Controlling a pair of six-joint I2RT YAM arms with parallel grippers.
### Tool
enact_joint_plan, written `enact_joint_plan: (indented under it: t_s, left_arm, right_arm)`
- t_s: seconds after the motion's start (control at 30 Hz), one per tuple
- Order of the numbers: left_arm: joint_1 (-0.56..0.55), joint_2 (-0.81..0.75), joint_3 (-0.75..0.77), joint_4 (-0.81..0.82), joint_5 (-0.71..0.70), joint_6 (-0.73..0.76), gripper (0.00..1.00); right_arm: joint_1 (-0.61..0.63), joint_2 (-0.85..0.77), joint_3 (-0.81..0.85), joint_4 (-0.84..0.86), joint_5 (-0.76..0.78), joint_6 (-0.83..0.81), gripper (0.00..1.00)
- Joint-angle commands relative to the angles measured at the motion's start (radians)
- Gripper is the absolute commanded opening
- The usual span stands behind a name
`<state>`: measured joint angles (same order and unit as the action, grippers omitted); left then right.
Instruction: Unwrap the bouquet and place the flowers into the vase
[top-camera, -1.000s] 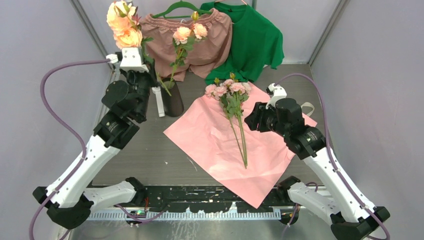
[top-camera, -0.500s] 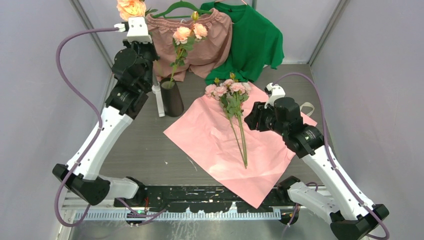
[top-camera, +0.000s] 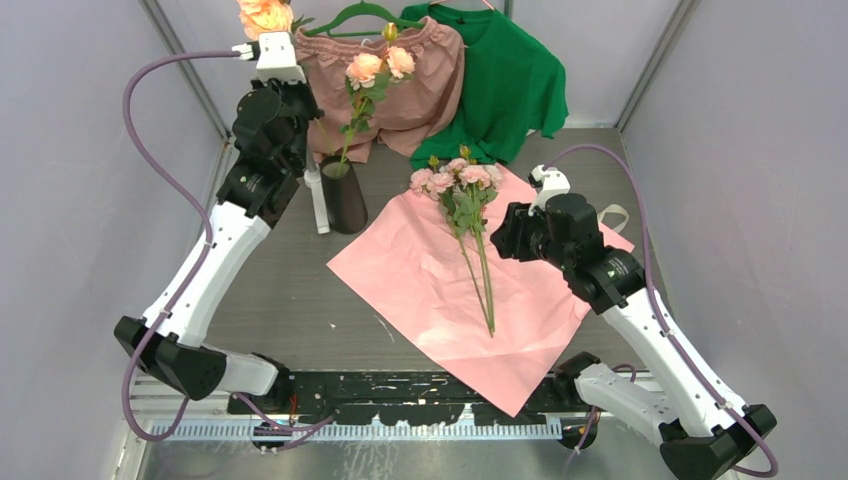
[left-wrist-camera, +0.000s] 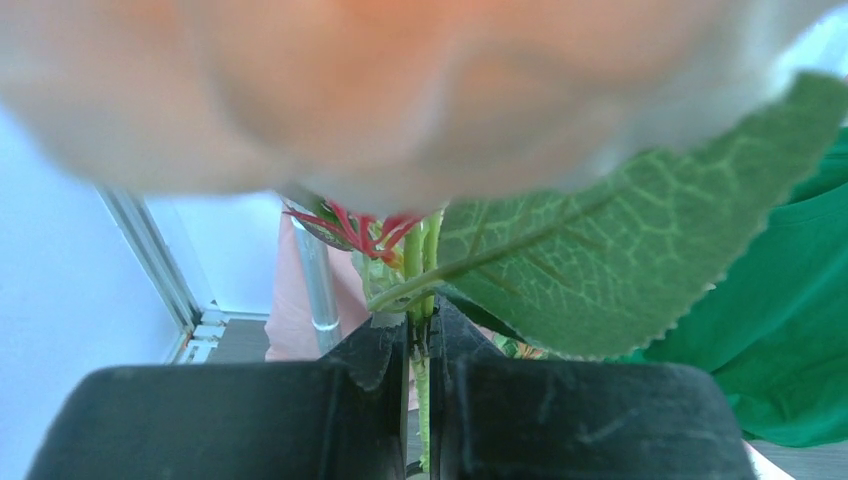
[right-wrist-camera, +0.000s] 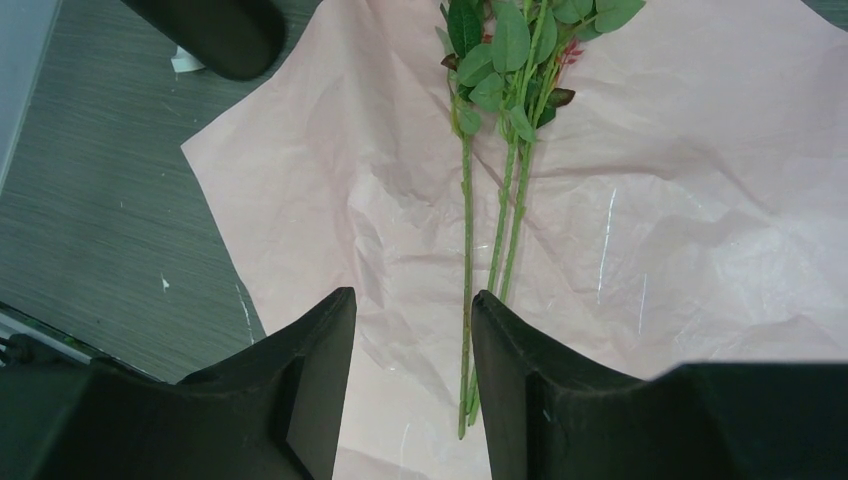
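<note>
The bouquet lies unwrapped: its salmon-pink paper is spread flat on the table. The flowers, pink roses on long green stems, rest on it, heads toward the back. The black vase stands left of the paper with one peach rose stem in it. My left gripper is raised high at the back left. It is shut on the thin green stem of another peach rose, whose bloom blurs the top of the left wrist view. My right gripper hangs open above the paper, just right of the stems.
Pink shorts on a green hanger and a green shirt hang at the back. A grey pole with a white base stands left of the vase. A cream ribbon loop lies by the paper's right edge. Grey walls close in both sides.
My left arm has moved the peach rose toward the back, well above the vase. The right arm and the flowers on the paper have hardly moved.
</note>
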<state>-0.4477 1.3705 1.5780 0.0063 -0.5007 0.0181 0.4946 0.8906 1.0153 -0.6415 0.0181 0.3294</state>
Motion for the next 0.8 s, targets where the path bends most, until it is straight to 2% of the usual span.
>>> enact_joint_plan:
  t_s: [0.0, 0.5, 0.77]
  left_arm:
    - [0.023, -0.017, -0.016, 0.023, 0.018, -0.058, 0.0]
    - [0.103, 0.028, -0.204, 0.05, 0.052, -0.191, 0.0]
    - [0.132, 0.111, -0.199, 0.003, 0.074, -0.239, 0.0]
  right_arm:
    - [0.004, -0.001, 0.014, 0.049, 0.015, -0.013, 0.52]
    - [0.004, 0.011, 0.005, 0.046, 0.011, -0.01, 0.52]
    - [0.004, 0.024, 0.006, 0.053, 0.004, -0.011, 0.52]
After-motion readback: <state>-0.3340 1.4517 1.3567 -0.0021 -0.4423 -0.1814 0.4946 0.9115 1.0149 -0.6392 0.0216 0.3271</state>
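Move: The left hand holds the peach rose, its stem hanging down. The black vase, already holding one peach stem, stands almost under that hand, about 4 cm ahead and level sideways, its middle some 37 cm below. The pole's foot is roughly 15 cm ahead and 7 cm to the left, on the table. The pink roses lie about 24 cm to the right and 1 cm back. From the right hand, the vase stands around 19 cm ahead, 27 cm left and 13 cm lower. Down, slowly at first and then steadily, the left hand lowers the peach rose about 14 cm towards the vase, easing forward some 4 cm and only slightly left. The wrist tips the fingers down about 15 degrees, from a little upward to roughly level, and the closed fingers keep their grip on the stem. ##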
